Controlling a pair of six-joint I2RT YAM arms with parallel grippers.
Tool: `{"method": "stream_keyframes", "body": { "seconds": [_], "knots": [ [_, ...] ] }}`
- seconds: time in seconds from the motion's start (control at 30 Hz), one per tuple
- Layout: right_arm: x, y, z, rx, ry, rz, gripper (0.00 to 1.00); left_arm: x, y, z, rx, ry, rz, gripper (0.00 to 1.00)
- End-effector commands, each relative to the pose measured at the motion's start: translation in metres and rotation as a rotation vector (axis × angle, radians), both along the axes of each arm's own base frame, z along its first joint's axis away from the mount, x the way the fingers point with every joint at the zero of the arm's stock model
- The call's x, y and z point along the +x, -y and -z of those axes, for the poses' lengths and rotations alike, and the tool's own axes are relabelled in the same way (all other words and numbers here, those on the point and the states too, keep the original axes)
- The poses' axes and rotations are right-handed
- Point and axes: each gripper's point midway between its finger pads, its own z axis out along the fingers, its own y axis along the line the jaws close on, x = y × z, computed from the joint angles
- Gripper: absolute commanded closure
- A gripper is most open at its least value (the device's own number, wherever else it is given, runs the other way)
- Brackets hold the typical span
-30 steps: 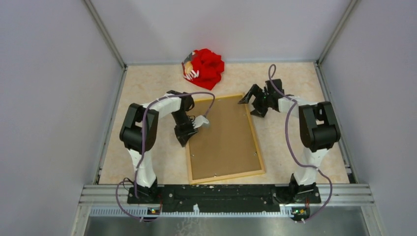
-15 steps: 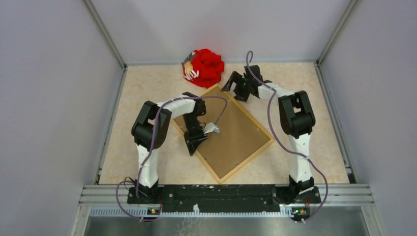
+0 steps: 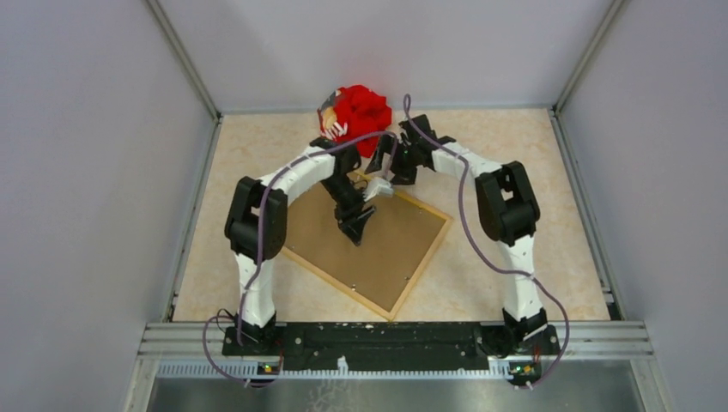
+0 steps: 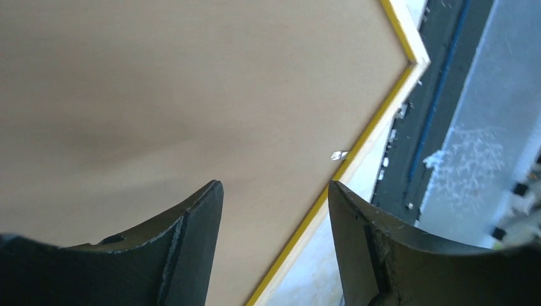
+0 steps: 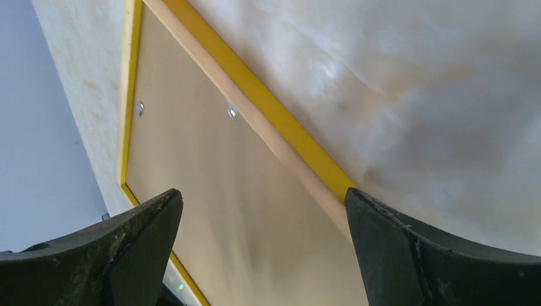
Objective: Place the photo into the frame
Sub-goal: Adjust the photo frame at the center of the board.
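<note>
The yellow frame (image 3: 419,268) lies face down and askew on the table, its pale wood reverse up. A brown backing board (image 3: 391,249) fills it. The photo is hidden. My left gripper (image 3: 356,232) hovers over the board, and in the left wrist view it (image 4: 274,186) is open and empty above the board (image 4: 191,95), next to the frame's yellow edge (image 4: 376,121). My right gripper (image 3: 382,167) is at the frame's far corner. The right wrist view shows it (image 5: 263,192) wide open, straddling the frame's edge (image 5: 281,124) and the board (image 5: 191,172), holding nothing.
A crumpled red cloth thing (image 3: 360,116) lies at the back of the table, just behind both grippers. Grey walls enclose the table on three sides. Small metal tabs (image 5: 232,113) stud the frame's inner rim.
The frame with its board has swivelled on the table. My left gripper moved back and to the right and opened wider. My right gripper swept left to the frame's far corner.
</note>
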Motion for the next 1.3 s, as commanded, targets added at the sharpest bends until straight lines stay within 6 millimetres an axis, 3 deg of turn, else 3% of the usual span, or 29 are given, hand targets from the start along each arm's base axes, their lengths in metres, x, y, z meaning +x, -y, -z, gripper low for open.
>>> {"method": "stream_keyframes", "body": {
  "seconds": [0.0, 0.1, 0.23, 0.37, 0.47, 0.63, 0.8, 1.07, 1.27],
  "knots": [
    [-0.002, 0.066, -0.087, -0.033, 0.115, 0.086, 0.01, 0.074, -0.033, -0.066, -0.138, 0.226, -0.162, 0.31],
    [-0.023, 0.101, -0.093, -0.105, 0.12, 0.142, 0.01, 0.137, -0.085, -0.07, -0.09, 0.311, -0.347, 0.32],
    [-0.076, 0.134, -0.073, -0.203, 0.055, 0.179, 0.01, 0.203, -0.173, -0.057, 0.022, 0.375, -0.612, 0.35],
    [-0.142, 0.157, -0.071, -0.186, 0.043, 0.207, 0.01, 0.227, -0.252, -0.046, 0.099, 0.399, -0.793, 0.4],
    [-0.186, 0.168, -0.064, -0.155, 0.01, 0.221, 0.01, 0.225, -0.289, -0.029, 0.168, 0.416, -0.844, 0.42],
    [-0.237, 0.173, -0.037, -0.087, -0.073, 0.241, 0.01, 0.191, -0.28, 0.008, 0.177, 0.304, -0.813, 0.5],
    [-0.244, 0.161, -0.014, -0.002, -0.119, 0.232, 0.01, 0.169, -0.271, 0.034, 0.189, 0.245, -0.794, 0.52],
    [-0.196, 0.145, -0.005, -0.006, -0.112, 0.209, 0.01, 0.119, -0.242, 0.059, 0.205, 0.159, -0.682, 0.55],
    [-0.148, 0.154, -0.016, -0.043, -0.075, 0.228, 0.01, 0.064, -0.202, 0.067, 0.19, 0.071, -0.504, 0.52]
  ]
}}
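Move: The left hand hovers over the board; the middle of the frame's left short edge lies about 17 cm ahead, 19 cm left and 6 cm below, the frame's near corner some 27 cm back and 12 cm right. From the right hand, at the far long edge, the right short edge's middle is roughly 34 cm back, 10 cm right; the frame's right corner 16 cm back, 19 cm right; the red cloth 20 cm ahead, 10 cm left; all some 5 cm lower. Both hands rise, then lower against the frame's short edges: left some 25 cm left-forward, right 25 cm back-right. ##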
